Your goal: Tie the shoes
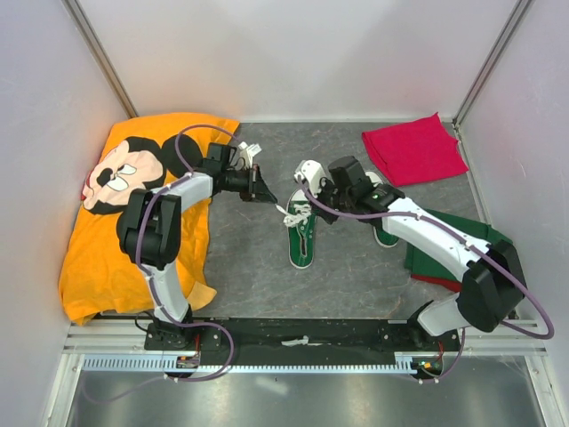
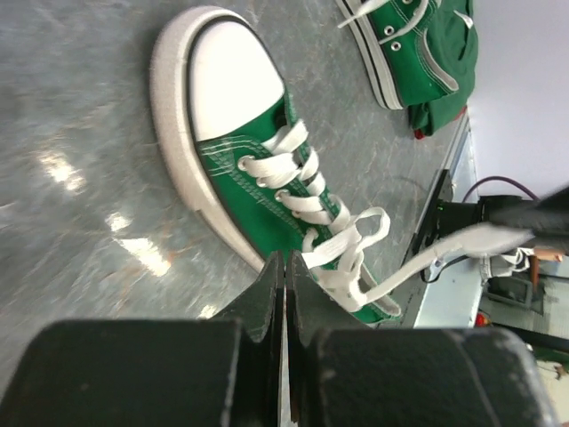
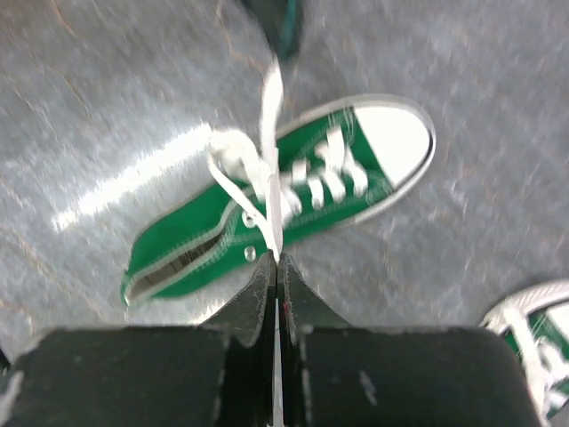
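Note:
One green shoe (image 1: 302,238) with a white toe cap lies on the grey table between the arms, its white laces (image 1: 297,214) loose. The shoe (image 2: 258,160) (image 3: 293,200) is in the middle of both wrist views. The other shoe (image 1: 385,237) lies to its right, mostly under the right arm; it also shows as a shoe (image 2: 409,44) (image 3: 533,329) at the edge of each wrist view. My left gripper (image 1: 269,197) (image 2: 284,260) is shut beside the shoe's eyelets, a thin white lace strip between its jaws. My right gripper (image 1: 313,199) (image 3: 277,260) is shut on a taut lace strand (image 3: 274,160).
An orange Mickey Mouse cloth (image 1: 151,191) covers the left of the table under the left arm. A red cloth (image 1: 413,147) lies at the back right. A folded green cloth (image 1: 462,240) sits at the right, under the right arm. White walls close in three sides.

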`<state>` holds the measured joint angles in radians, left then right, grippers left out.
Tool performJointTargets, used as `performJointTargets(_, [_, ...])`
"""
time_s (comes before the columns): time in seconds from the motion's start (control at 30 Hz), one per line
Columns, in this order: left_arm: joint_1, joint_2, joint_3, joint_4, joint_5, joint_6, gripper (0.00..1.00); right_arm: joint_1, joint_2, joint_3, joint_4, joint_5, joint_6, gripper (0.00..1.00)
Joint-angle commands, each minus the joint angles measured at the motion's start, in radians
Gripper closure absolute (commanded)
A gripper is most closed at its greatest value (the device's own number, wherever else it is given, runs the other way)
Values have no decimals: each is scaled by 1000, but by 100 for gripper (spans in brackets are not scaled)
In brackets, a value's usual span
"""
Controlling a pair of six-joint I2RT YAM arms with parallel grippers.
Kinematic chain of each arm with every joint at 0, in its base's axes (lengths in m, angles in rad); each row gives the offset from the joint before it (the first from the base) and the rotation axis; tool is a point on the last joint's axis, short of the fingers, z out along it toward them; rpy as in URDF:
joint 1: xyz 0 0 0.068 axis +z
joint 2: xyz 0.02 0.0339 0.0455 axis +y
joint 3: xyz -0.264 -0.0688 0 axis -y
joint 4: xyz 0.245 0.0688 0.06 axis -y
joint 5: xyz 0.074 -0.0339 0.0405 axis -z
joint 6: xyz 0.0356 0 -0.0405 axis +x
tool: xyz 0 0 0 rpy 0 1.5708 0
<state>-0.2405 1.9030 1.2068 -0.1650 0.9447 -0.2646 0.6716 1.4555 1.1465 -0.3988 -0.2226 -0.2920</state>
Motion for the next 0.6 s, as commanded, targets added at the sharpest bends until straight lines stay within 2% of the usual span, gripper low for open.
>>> performJointTargets(0.0, [50,-58,76,-166,13,178,98,-87,-17,-28,-164,-83,-1,100])
performJointTargets(0.3, [144,-110,83,-222,-84,261,99,-196,-116,-117,-264,-80,-36,100])
performJointTargets(0.57, [299,-128,117,-205,-179,263,99,-240,-139,-179,-296,-66,-53,100])
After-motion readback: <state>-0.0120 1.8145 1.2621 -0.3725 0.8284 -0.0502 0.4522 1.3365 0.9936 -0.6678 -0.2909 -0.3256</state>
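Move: Each closed gripper holds one lace end. From the left hand the loose lace knot lies about 7 cm right, 3 cm back and 3 cm below, with the tied shoe's middle 4 cm behind the knot and 1 cm farther right. From the right hand the knot is roughly 8 cm left, 3 cm ahead and 10 cm below; the other shoe stands some 16 cm right, 5 cm ahead and 13 cm below. Gripping their lace ends, both hands pull about 10 cm apart, left hand left-forward, right hand right, down and back. ##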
